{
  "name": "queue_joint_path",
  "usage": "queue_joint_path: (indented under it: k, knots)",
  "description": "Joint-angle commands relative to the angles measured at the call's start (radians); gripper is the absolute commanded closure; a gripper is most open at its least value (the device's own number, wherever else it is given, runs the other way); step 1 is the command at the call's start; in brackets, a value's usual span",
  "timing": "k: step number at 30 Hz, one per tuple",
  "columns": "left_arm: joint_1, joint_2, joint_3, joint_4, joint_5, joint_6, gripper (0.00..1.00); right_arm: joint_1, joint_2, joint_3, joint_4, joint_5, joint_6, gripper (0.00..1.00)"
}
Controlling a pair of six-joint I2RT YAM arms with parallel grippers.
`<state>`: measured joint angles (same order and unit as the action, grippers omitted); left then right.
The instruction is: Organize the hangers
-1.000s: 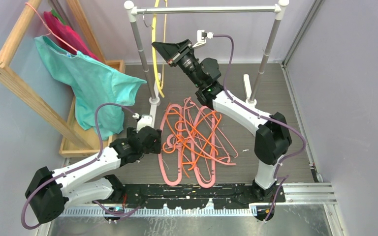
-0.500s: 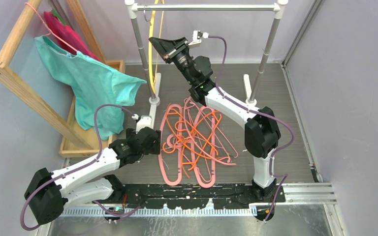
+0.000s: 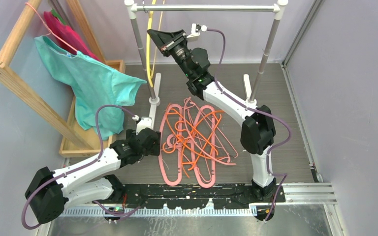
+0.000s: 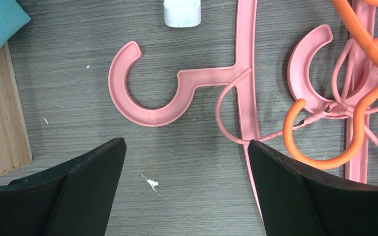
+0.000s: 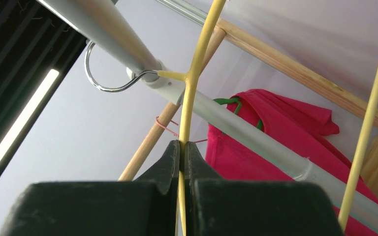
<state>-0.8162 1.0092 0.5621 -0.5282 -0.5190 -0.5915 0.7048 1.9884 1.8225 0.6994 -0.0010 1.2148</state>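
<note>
A tangle of pink and orange hangers lies on the floor between the arms. My right gripper is raised near the metal rail and is shut on the yellow hanger; in the right wrist view its fingers pinch the yellow hanger, whose metal hook sits over the rail. My left gripper is open and empty, low over the floor at the pile's left edge. In the left wrist view a pink hanger hook lies just ahead of the open gripper, with orange hangers to the right.
A wooden rack at the left carries a pink hanger with teal and magenta garments. The rail stands on two posts with white feet. A wooden tray sits at the rack's foot. Walls close both sides.
My right gripper has moved up and left with the yellow hanger, bringing its hook onto the rail. My left arm has barely moved.
</note>
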Motion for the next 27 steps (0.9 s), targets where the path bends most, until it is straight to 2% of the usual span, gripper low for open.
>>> queue_joint_path:
  k: [1, 11, 14, 20, 27]
  knots:
    - [0.002, -0.03, 0.006, 0.02, -0.02, -0.014, 0.02, 0.011, 0.024, 0.131, -0.029, 0.007, 0.025, 0.99]
    - [0.003, -0.03, 0.004, 0.019, -0.016, -0.018, 0.02, 0.022, 0.025, 0.071, -0.113, 0.002, 0.057, 0.99]
    - [0.003, -0.03, 0.003, 0.018, -0.016, -0.018, 0.02, 0.02, 0.012, 0.051, -0.103, -0.014, 0.045, 0.87]
    - [0.002, -0.025, 0.003, 0.021, -0.018, -0.018, 0.02, 0.021, -0.108, -0.094, -0.078, 0.025, -0.058, 0.46]
    - [0.005, 0.001, 0.017, 0.027, -0.028, -0.009, 0.02, 0.021, -0.284, -0.32, -0.009, 0.051, -0.267, 0.21]
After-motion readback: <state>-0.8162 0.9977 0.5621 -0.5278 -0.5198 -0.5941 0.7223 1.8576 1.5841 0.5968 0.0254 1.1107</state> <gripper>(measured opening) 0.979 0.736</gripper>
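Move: My right hand holds the yellow hanger by its shoulder. The hanging spot near the top bar's left end is about 7 cm ahead, 2 cm left and 5 cm above that hand; the left post's top is about 3 cm farther left of it. The red shirt hangs some 25 cm to my right hand's left, 5 cm ahead and 10 cm lower. From my left hand the spot is about 29 cm ahead, 5 cm right and 47 cm up. With the yellow hanger's shoulder still pinched, I ease my right hand about 2 cm left and a little forward towards the bar's left end, then lower it roughly 2 cm to set the hook. Then my fingers open wide, letting go of the shoulder, as I sink some 4 cm more and draw back and right, the wrist rolling about 10 degrees. ##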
